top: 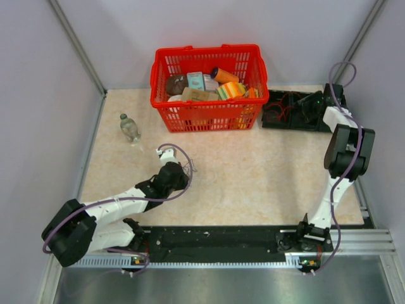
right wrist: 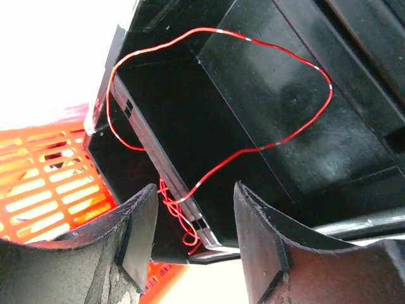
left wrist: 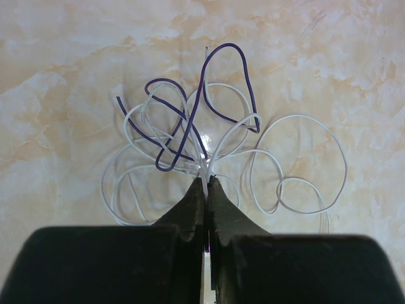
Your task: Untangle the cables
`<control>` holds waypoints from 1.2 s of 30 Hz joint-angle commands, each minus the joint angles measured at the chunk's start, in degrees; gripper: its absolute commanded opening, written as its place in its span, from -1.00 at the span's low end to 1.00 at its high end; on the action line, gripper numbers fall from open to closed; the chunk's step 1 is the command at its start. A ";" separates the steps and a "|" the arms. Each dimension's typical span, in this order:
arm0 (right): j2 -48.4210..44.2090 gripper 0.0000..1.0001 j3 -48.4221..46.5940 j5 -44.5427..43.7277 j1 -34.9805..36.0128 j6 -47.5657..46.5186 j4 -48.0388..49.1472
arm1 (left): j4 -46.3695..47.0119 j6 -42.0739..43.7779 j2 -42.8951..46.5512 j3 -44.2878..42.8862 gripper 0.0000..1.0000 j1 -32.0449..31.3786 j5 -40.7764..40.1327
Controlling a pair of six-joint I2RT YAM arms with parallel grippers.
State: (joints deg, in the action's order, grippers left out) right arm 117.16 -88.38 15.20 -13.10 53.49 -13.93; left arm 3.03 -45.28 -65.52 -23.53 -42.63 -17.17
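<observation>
A tangle of thin white and purple cables [left wrist: 209, 126] lies looped on the marbled tabletop. My left gripper [left wrist: 207, 182] is shut on white strands of it at the near edge of the tangle. In the top view that gripper [top: 180, 174] sits left of the table's centre. A thin red cable [right wrist: 221, 161] lies in a black tray [right wrist: 285, 95], one loop draped over the tray's divider and a small knot [right wrist: 180, 218] hanging at its edge. My right gripper [right wrist: 195, 190] is open just short of that red cable, nothing between its fingers. From above it hovers over the tray [top: 278, 117].
A red basket [top: 209, 114] full of groceries stands at the back centre, right beside the black tray. Near the left wall a small plastic bottle [top: 130, 128] stands upright. The orange basket wall [right wrist: 44, 183] fills the left of the right wrist view.
</observation>
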 commanded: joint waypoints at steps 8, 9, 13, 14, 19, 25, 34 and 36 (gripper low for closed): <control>4.04 -0.74 -1.18 2.99 -0.96 10.40 6.73 | 1.89 0.36 0.39 -1.52 -1.00 0.09 0.12; 3.60 -0.81 -1.10 2.64 -0.87 9.97 6.90 | 1.89 0.45 0.30 -1.61 -1.00 0.09 0.03; 1.14 -0.96 -1.53 0.45 -0.87 5.49 5.85 | 1.72 0.36 0.21 -1.78 -1.00 0.01 0.03; 0.09 -0.99 -1.71 -0.17 -0.78 4.17 5.41 | 1.72 0.28 0.13 -1.78 -1.00 0.18 0.03; -3.07 -1.00 -3.55 -1.75 1.23 -5.22 2.60 | 1.81 0.36 -0.05 -1.87 -1.00 0.09 0.12; -7.65 -1.00 -4.43 -12.89 7.64 -16.92 -3.01 | 1.54 0.28 -0.05 -1.96 -1.00 0.09 0.03; -11.34 -1.00 -1.71 -26.53 12.75 -24.58 -7.95 | 1.72 0.36 -0.05 -1.87 -1.00 0.09 0.29; -12.22 -1.00 -0.83 -26.89 14.51 -25.89 -7.86 | 1.81 0.45 -0.05 -1.87 -1.00 0.09 0.38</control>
State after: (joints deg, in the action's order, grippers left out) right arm 109.16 -90.43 -5.48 0.40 32.38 -20.27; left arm 3.01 -45.30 -65.54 -23.57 -42.63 -17.17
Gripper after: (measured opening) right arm 0.007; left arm 0.017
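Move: The red cable's strand by the near end of the black tray's left divider lies just off the right fingers, about 2 cm ahead, level left-right and 1 cm below. The tray's left compartment, holding the rest of that cable, is centred roughly 7 cm ahead, 11 cm left; the middle compartment 7 cm ahead, 3 cm right; both some 8 cm below. From the left hand the strand is about 32 cm ahead, 56 cm right, 4 cm above. The red cable's strand is pinched by the right fingers, which ease about 2 cm forward onto it and go from half open to shut, then draw back slightly. The closed hand then carries it up and left by some 5 cm each way, out of the middle compartment's side towards the left compartment, rolling its left side down about 30 degrees. ##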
